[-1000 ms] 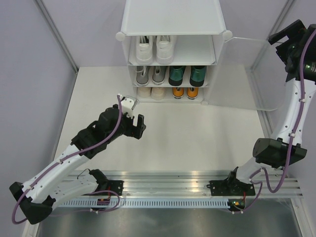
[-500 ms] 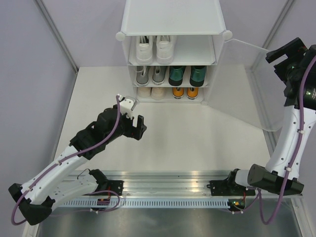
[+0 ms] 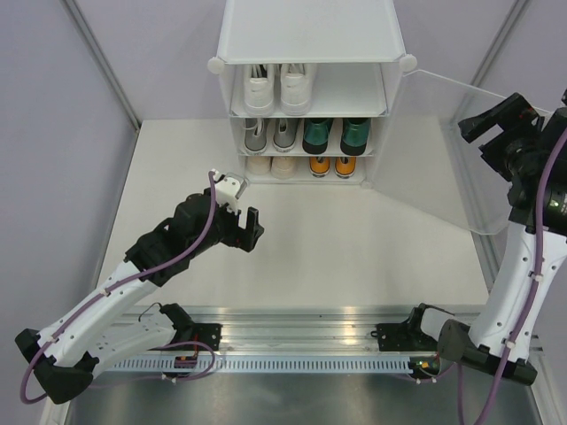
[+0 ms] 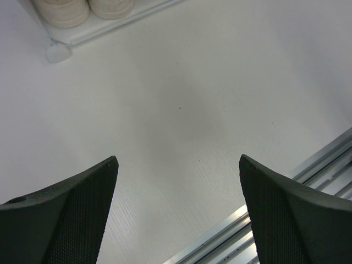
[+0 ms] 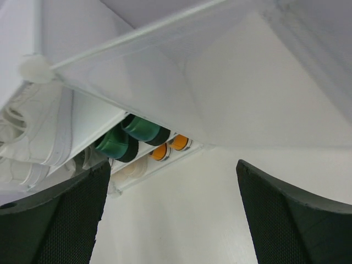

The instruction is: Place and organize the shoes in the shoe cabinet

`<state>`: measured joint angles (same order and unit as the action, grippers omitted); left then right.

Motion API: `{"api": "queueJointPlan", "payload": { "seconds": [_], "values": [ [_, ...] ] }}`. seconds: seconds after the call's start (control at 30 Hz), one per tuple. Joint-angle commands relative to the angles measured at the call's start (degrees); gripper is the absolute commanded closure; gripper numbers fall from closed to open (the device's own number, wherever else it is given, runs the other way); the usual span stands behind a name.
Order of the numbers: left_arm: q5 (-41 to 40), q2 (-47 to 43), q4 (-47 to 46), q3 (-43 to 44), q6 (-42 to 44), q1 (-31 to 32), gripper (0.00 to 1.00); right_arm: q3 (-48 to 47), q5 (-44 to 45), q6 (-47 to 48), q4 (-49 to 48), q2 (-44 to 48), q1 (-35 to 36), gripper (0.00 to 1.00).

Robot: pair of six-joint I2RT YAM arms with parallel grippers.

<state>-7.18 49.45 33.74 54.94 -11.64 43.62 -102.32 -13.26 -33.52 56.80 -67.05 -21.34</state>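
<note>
The shoe cabinet stands at the back centre with shoes on all three shelves. White sneakers sit on top. Grey lace-ups and green shoes share the middle shelf. A cream pair and an orange pair are on the bottom one. The frosted door hangs open to the right. My right gripper is open and empty, raised beside the door's outer edge; its view shows the green shoes and the orange pair. My left gripper hovers open and empty over the bare table in front of the cabinet.
The white table runs from the cabinet to an aluminium rail at the near edge. Grey walls close in on both sides. In the left wrist view the cream pair's heels and a round cabinet foot lie at the top left.
The right arm has swung leftward and lower in view, next to the door's outer edge, and the door has swung forward from the back. The left arm has not moved.
</note>
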Motion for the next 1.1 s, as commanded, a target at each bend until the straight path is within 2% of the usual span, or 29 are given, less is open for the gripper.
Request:
{"api": "queueJointPlan", "payload": {
  "seconds": [0.0,0.17,0.27,0.37,0.53,0.73,1.07],
  "values": [
    [-0.2,-0.8,-1.2,-0.3,0.5,0.1,0.07,-7.8,-0.5,3.2,-1.6,3.5,0.9,0.02],
    [-1.3,-1.0,-1.1,-0.6,0.4,0.1,0.07,-12.3,12.8,6.7,-6.6,3.6,0.9,0.05],
    [-1.5,-0.8,-1.2,-0.7,0.5,0.1,0.07,-11.4,21.0,8.4,-12.3,4.5,0.9,0.13],
    [-1.7,-0.7,-1.1,-0.7,0.5,0.1,0.07,-13.5,27.7,9.7,-13.4,2.9,0.9,0.26],
    [-2.0,-0.3,-1.2,-0.8,0.6,0.0,0.07,-16.2,29.5,11.6,-13.3,-2.4,0.9,0.30],
    [-2.5,0.3,-1.1,-0.8,0.7,0.1,0.07,-18.5,29.5,12.1,-13.5,-8.1,-0.8,0.45],
    [-2.4,1.3,-1.1,-0.9,0.8,0.1,0.07,-22.0,24.1,12.1,-14.1,-15.3,-7.7,0.52]
  ]
}}
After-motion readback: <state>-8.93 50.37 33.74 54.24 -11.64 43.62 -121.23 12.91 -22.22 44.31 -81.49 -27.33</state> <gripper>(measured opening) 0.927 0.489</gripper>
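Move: The clear cabinet door stands part open; the middle of its free edge lies about 11 cm to the right hand's right, 5 cm ahead and some 12 cm lower. The cabinet's top right front corner is roughly 30 cm ahead, 24 cm left and 10 cm higher; the right green shoe is about 35 cm ahead, 32 cm left and 15 cm below. From the left hand, that door edge is some 72 cm right, 13 cm ahead and 6 cm higher. Right hand rises some 14 cm, easing back, then swings right and forward past the door's edge, half closing. ##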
